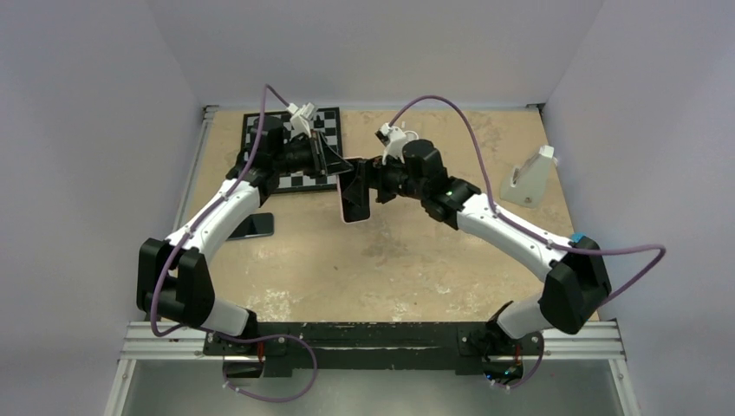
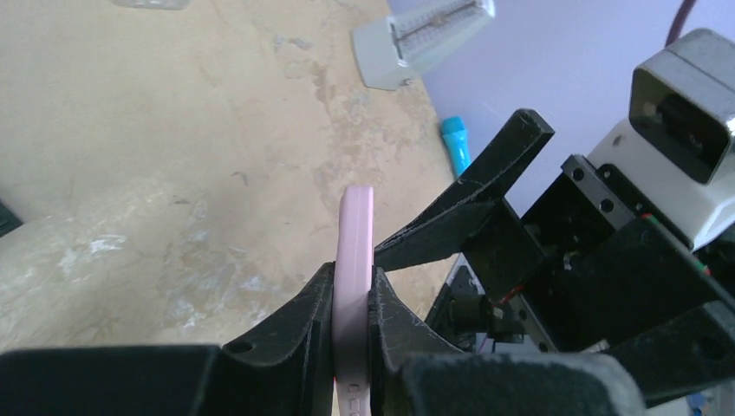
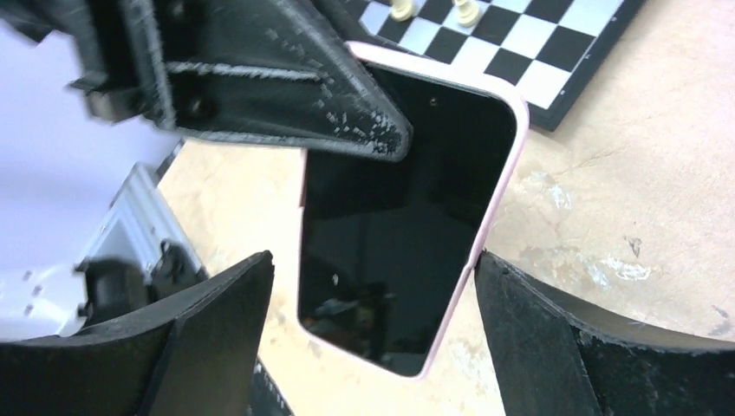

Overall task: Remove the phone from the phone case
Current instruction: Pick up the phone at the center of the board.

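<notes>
The phone (image 1: pixel 355 206), with a black screen and a pink rim, hangs above the middle of the table between both arms. My left gripper (image 1: pixel 334 165) is shut on it. In the left wrist view its jaws (image 2: pixel 354 295) press flat on both faces of the pink edge (image 2: pixel 355 251). My right gripper (image 3: pixel 373 260) is open around the lower end of the phone (image 3: pixel 407 217). Its right finger (image 3: pixel 537 338) touches the pink rim and its left finger (image 3: pixel 199 338) stands apart. I see no clear shell on the phone. A translucent scrap (image 2: pixel 152 3) at the table's far end may be the phone case.
An all-black phone (image 1: pixel 251 225) lies on the table beside the left arm. A chessboard (image 1: pixel 295 169) with pieces sits at the back left. A pale wedge-shaped object (image 1: pixel 529 182) stands at the right. Grey walls close in the table on three sides.
</notes>
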`<state>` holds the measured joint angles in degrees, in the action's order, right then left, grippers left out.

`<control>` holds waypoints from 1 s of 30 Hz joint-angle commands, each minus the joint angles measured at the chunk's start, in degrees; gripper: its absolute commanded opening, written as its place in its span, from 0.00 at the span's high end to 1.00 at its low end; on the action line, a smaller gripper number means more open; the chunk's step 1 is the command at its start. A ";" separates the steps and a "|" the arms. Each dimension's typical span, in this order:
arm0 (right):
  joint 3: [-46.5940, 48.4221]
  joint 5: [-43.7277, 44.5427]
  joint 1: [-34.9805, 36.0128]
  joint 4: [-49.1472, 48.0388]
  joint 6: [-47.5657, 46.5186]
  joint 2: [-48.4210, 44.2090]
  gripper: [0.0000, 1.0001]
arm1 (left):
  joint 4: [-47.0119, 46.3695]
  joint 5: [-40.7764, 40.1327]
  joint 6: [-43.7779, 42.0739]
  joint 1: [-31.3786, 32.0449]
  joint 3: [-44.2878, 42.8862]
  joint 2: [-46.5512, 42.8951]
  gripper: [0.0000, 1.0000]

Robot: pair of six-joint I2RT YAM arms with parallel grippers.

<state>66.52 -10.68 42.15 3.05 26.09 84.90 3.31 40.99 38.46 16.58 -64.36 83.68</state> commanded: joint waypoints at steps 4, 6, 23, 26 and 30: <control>-4.29 -27.51 -6.50 -1.97 -5.32 -7.25 0.09 | -10.39 10.48 1.70 1.88 0.59 -2.10 1.00; -4.79 -30.23 -7.78 -2.76 -5.24 -7.01 0.09 | -11.53 13.51 1.89 2.25 -0.06 -1.58 1.00; -9.58 -52.81 -15.00 -19.86 5.93 -3.49 0.53 | -13.76 20.89 -0.70 7.10 -1.13 -1.74 1.00; -11.51 -54.32 -15.00 -25.92 9.68 -2.35 0.56 | -15.56 21.07 0.05 7.32 -0.56 -2.25 1.00; -13.73 -55.49 -14.98 -33.36 14.42 -1.10 0.94 | -19.93 21.93 3.08 7.33 0.40 -2.65 1.00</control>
<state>54.26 -62.22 27.05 -18.22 34.06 83.29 -7.81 60.20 38.35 23.70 -63.72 83.66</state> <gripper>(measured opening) 0.222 0.189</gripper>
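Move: The pink-cased phone is still pinched in the left hand by its far left part, its middle some 6 cm back, 2 cm right and 2 cm below. The right hand stands open over the phone's width, the phone's middle about 2 cm back and 1 cm left. From the left hand, the chessboard lies roughly 12 cm ahead, 18 cm left, the black phone some 10 cm back, 30 cm left; both about 20 cm below. Left draws the held phone back-right some 9 cm; right, also backing, turns counter-clockwise and closes on its right-hand edge. ##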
